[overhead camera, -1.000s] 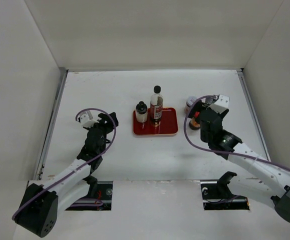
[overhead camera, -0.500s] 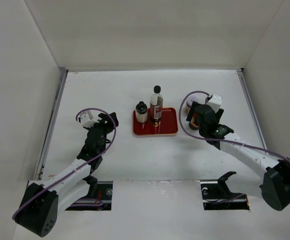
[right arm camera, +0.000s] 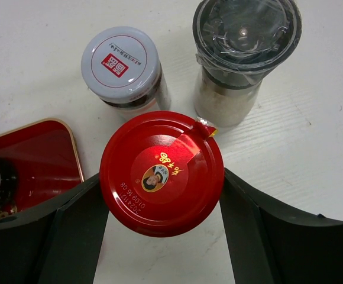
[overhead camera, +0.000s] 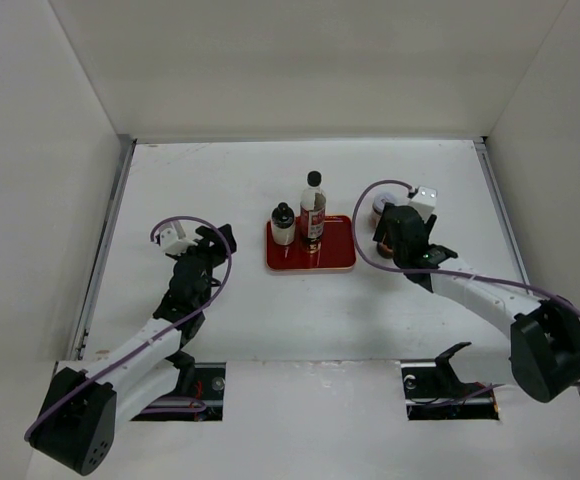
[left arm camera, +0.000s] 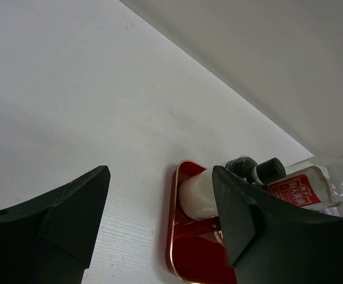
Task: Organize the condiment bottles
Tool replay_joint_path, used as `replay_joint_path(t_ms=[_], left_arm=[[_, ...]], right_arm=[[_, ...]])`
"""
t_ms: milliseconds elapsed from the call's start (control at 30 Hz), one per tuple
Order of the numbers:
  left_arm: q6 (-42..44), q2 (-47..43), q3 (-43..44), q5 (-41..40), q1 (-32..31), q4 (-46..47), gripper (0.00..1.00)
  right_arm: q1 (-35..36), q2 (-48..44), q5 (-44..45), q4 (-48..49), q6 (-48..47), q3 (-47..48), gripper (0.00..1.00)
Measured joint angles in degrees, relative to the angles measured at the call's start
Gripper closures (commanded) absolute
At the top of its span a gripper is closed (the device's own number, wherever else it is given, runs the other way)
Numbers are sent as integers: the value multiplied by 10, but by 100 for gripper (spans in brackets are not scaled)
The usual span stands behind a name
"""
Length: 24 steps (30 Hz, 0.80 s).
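The red-lidded jar (right arm camera: 161,173) stands on the table just right of the red tray (right arm camera: 35,154). My right gripper (right arm camera: 161,201) is closed on the jar's lid, with one finger on each side. The white-lidded jar (right arm camera: 121,62) and the grey-lidded shaker (right arm camera: 245,41) stand just behind it. The short white bottle (overhead camera: 283,225) and the tall dark bottle (overhead camera: 313,208) stand on the tray (overhead camera: 338,256). My left gripper (overhead camera: 220,238) is open and empty, left of the tray. Its wrist view shows the white bottle (left arm camera: 198,192) and the tray's corner (left arm camera: 186,263).
White walls enclose the table on the left, back and right. The white-lidded jar (overhead camera: 380,207) sits near the right arm's wrist (overhead camera: 410,235), whose purple cable loops above it. The tray's right half holds nothing.
My right gripper has moved down onto the red-lidded jar and closed on its lid. The left arm and the bottles on the tray have not moved.
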Motion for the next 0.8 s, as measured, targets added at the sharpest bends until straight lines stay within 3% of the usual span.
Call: replay_joint_path(t_ms=[433, 800], left_arm=[[0, 0, 0, 1, 0, 0, 31], [-2, 0, 0, 2, 1, 0, 31]], right_arm=[[88, -19, 10, 4, -62, 52, 54], [103, 155, -24, 134, -69, 131, 54]])
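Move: The closed right hand already grips the red-lidded jar where it stands on the table; the free right part of the red tray is roughly 13 cm to the left, 5 cm ahead and 8 cm below. Beyond that spot, the tall clear bottle stands about 19 cm left and 4 cm ahead. The grey-lidded jar is some 8 cm ahead and 1 cm left, the grinder 7 cm ahead and 7 cm right. From the left hand the spot lies about 29 cm right, 8 cm ahead, 11 cm lower. Leftward in a quick arc, about 12 cm, the right hand carries the red-lidded jar towards the tray's free right part, first rising some 6.5 cm, then going forward about 5 cm and sinking 3 cm. The wrist turns some 15 degrees counter-clockwise and tips up slightly while the fingers keep their hold round the jar. ##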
